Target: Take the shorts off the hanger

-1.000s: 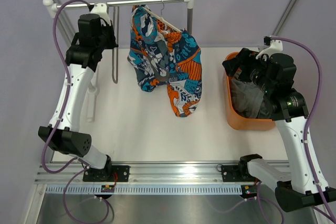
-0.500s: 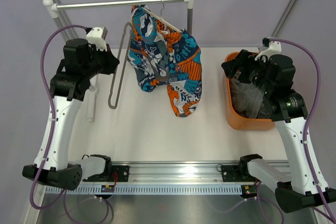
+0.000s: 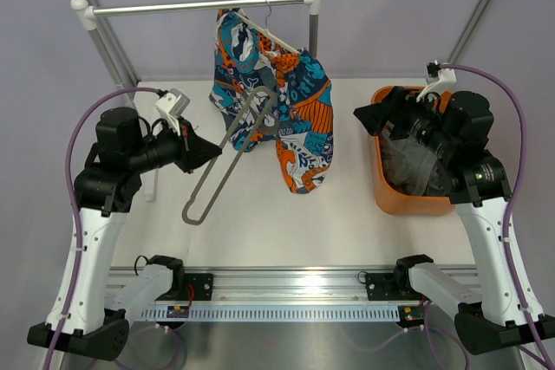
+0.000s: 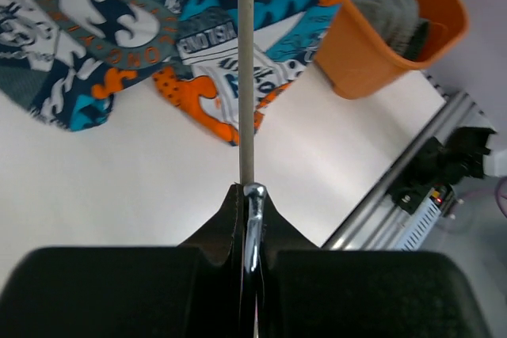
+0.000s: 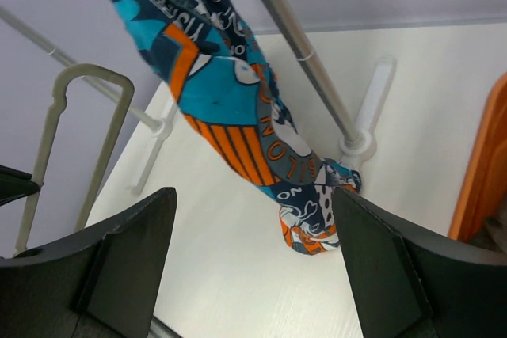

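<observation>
The shorts (image 3: 276,97), printed in teal, orange, white and black, hang from the thin cream hanger (image 3: 270,35), whose wire hook sits on the rail. In the wrist views the shorts (image 4: 119,29) (image 5: 238,108) dangle down to just above the table. My left gripper (image 3: 206,152) (image 4: 247,192) is left of the shorts, shut on the chrome hook of a second, empty grey-beige hanger (image 3: 227,152) (image 4: 246,69) that slants up toward them. My right gripper (image 3: 368,117) (image 5: 253,267) is open and empty, to the right of the shorts and apart from them.
A silver rail (image 3: 191,6) on white posts spans the back of the table; its right post (image 5: 305,53) stands behind the shorts. An orange basket (image 3: 380,181) (image 4: 372,45) holding dark grey cloth sits at the right, under my right arm.
My left arm has drawn back from the rail toward the near side, taking the empty grey hanger off it and swinging it to a slant. The right gripper has edged left.
</observation>
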{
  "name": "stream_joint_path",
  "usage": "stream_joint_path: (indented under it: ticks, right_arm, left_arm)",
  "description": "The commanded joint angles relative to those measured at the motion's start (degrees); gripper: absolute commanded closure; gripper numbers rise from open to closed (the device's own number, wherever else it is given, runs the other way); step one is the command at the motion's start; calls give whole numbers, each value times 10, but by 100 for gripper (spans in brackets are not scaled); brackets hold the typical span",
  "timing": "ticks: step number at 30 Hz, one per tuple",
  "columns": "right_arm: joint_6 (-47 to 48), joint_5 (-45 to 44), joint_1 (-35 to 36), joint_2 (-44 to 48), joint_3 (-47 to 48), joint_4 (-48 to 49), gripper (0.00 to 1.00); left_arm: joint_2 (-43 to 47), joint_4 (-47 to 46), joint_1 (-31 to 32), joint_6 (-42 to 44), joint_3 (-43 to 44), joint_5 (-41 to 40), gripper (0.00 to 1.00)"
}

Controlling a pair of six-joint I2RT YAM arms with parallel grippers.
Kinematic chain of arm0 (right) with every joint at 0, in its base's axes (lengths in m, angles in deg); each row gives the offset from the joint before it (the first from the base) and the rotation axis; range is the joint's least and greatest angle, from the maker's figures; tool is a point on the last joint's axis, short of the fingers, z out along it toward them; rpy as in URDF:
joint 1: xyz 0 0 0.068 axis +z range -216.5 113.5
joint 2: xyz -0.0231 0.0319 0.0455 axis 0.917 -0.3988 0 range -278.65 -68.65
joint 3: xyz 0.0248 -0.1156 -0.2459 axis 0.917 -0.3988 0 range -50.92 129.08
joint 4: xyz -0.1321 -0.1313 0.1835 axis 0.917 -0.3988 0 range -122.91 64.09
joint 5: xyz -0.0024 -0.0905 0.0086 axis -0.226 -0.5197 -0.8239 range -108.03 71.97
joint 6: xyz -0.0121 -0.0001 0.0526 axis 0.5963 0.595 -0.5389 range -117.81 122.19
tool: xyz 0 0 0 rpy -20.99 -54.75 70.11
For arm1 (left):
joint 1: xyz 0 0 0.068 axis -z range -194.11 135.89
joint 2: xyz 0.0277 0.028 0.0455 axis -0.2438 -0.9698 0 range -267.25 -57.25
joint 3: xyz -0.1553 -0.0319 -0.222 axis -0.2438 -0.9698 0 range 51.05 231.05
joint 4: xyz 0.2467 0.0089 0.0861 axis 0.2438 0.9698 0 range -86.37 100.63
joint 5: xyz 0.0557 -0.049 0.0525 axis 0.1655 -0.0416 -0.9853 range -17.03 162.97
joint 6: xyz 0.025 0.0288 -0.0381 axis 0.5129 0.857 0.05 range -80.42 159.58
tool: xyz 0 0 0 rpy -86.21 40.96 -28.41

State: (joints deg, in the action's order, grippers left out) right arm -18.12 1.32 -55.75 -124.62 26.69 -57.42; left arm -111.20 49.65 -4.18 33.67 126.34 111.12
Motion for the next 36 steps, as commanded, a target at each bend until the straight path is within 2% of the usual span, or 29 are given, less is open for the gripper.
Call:
stream_joint_path:
  ticks: [1, 4, 9, 16, 25, 36]
  right_arm:
    - [9, 76, 0, 2, 15, 34, 12]
    - [15, 92, 0, 2, 14, 36, 12]
    - [19, 122, -1, 4, 13, 43, 11]
    - [0, 261, 4, 14, -22, 142, 10]
    - [33, 232, 115, -2, -34, 179, 8]
    - [29, 236, 150, -44, -25, 234, 9]
  left_arm:
    - [26, -52, 11, 12, -11, 142, 100]
    - [42, -80, 25, 16, -27, 197, 100]
    - [48, -89, 40, 27, -36, 228, 100]
    - [46, -116, 47, 12, -44, 254, 100]
    - [41, -147, 67, -18, -53, 258, 100]
    - [22, -161, 132, -21, -68, 228, 100]
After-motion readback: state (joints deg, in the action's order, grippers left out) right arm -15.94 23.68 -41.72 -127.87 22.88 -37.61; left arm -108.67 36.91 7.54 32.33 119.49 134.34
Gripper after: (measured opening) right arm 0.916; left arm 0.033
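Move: The left hand grips the bare grey hanger near its middle; its free far end, the place for the open right hand, lies about 12 cm ahead of the left hand, 12 cm to its right and roughly 6 cm higher. From the right hand that end is some 24 cm to the left and 4 cm ahead, about level. The patterned shorts hang about 12 cm ahead of the right hand, 21 cm left and 10 cm below; the orange basket is about 15 cm ahead, 17 cm right and 30 cm lower. Keeping its pinch on the bare hanger, the left hand draws back and to the right past 8 cm, quick at first and then slow, and turns some 30 degrees clockwise so that the free end swings right, towards the other gripper. The right hand, fingers staying wide open, comes left about 12 cm and back about 6 cm, rises slightly and turns some 35 degrees counter-clockwise until its fingers stand around that end, without closing on it. ##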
